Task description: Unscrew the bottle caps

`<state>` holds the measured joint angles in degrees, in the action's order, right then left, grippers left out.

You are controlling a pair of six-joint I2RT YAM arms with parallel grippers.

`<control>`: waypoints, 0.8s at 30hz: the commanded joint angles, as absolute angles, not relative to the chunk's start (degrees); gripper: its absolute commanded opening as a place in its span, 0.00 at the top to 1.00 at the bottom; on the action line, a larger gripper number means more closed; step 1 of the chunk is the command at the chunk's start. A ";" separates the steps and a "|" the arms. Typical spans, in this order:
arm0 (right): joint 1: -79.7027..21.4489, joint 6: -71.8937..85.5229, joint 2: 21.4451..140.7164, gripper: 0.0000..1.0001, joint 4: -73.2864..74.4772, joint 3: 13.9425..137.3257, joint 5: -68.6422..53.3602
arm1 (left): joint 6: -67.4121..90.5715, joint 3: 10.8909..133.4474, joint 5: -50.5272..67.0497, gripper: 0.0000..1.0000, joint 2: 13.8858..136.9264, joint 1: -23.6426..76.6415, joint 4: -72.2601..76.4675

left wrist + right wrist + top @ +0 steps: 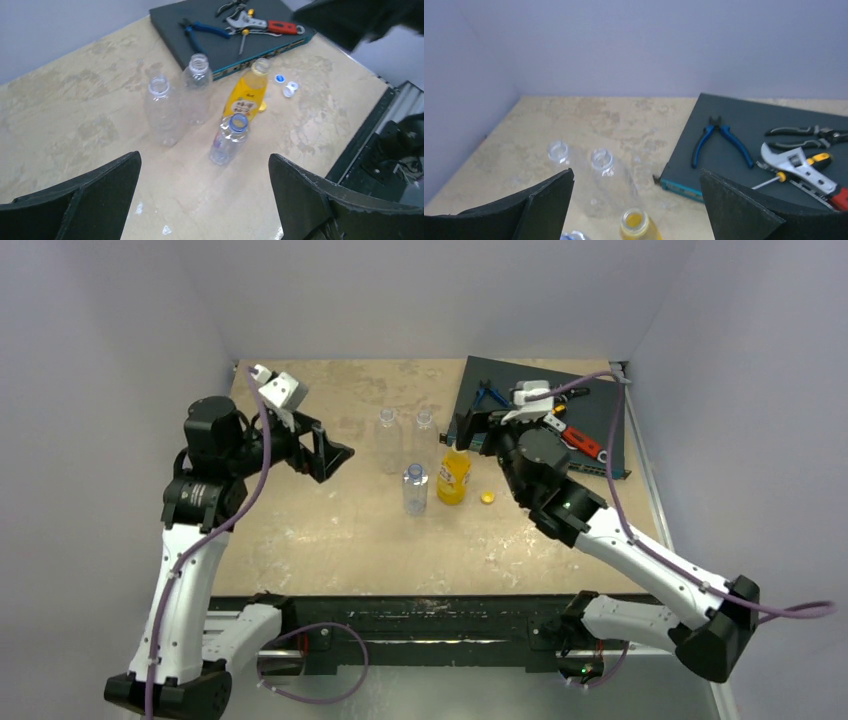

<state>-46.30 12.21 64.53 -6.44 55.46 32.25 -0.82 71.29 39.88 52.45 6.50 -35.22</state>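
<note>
Four bottles stand upright mid-table, all with bare mouths: two clear ones [387, 440] [424, 435] at the back, a clear one with a blue neck ring [415, 488], and the orange-yellow bottle [453, 475] with a yellow label. A yellow cap [487, 497] lies on the table just right of the orange bottle. In the left wrist view a blue-topped cap [279, 78] and two white caps [288, 91] lie beyond it. My right gripper [636, 175] hangs open above the orange bottle's mouth [634, 221]. Left of the bottles my left gripper [205, 157] is open and holds nothing.
A dark flat box [540, 410] with a teal edge sits at the back right, carrying blue pliers [719, 142], a wrench [794, 167] and a screwdriver. Grey walls close in the table on three sides.
</note>
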 commanded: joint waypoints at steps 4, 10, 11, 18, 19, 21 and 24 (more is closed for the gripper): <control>-27.30 17.83 57.41 0.01 -5.59 53.47 27.25 | -2.24 67.54 22.44 0.00 59.79 6.24 -32.65; -14.18 24.21 58.30 0.01 -7.38 45.60 25.34 | -5.99 51.37 17.48 0.00 59.40 4.37 -19.13; -14.02 23.68 58.97 0.01 -8.81 44.02 27.29 | -6.51 48.96 16.90 0.00 59.74 4.19 -16.45; -11.41 14.70 63.82 0.01 -29.42 31.24 35.78 | -9.31 35.33 12.21 0.00 65.50 1.28 4.65; -11.40 12.97 64.40 0.01 -32.42 29.58 36.34 | -9.05 33.84 13.45 0.00 67.12 0.20 8.91; -11.41 10.11 65.89 0.01 -36.83 27.47 36.28 | -8.29 31.92 13.99 0.00 70.51 -2.82 13.66; -11.43 9.26 68.60 0.01 -40.15 26.21 36.08 | -6.71 29.21 15.18 0.00 74.72 -5.26 21.28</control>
<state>-11.55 14.02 66.87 -26.83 27.16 33.69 -7.22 31.97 14.59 71.18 -2.33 3.99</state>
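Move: The tool tray's middle is about 17 cm ahead and 16 cm right of the right hand, 28 cm below. The yellow bottle stands about 2 cm ahead and 2 cm left of the same hand, 20 cm lower. The yellow cap lies some 5 cm right and 1 cm ahead; the small clear bottle stands about 9 cm left, 1 cm back. From the left hand, the yellow bottle is roughly 9 cm ahead, 18 cm right, 24 cm below. Sweeping right, the empty right hand first rises a few centimetres off the yellow bottle, then drops towards the tray's front edge, about 23 cm right and 16 cm lower overall, yawing some 35 degrees clockwise. The empty left hand sinks about 28 cm, going left and forward roughly 10 cm each towards bare table, turning counter-clockwise and tipping down. Both stay wide open. ##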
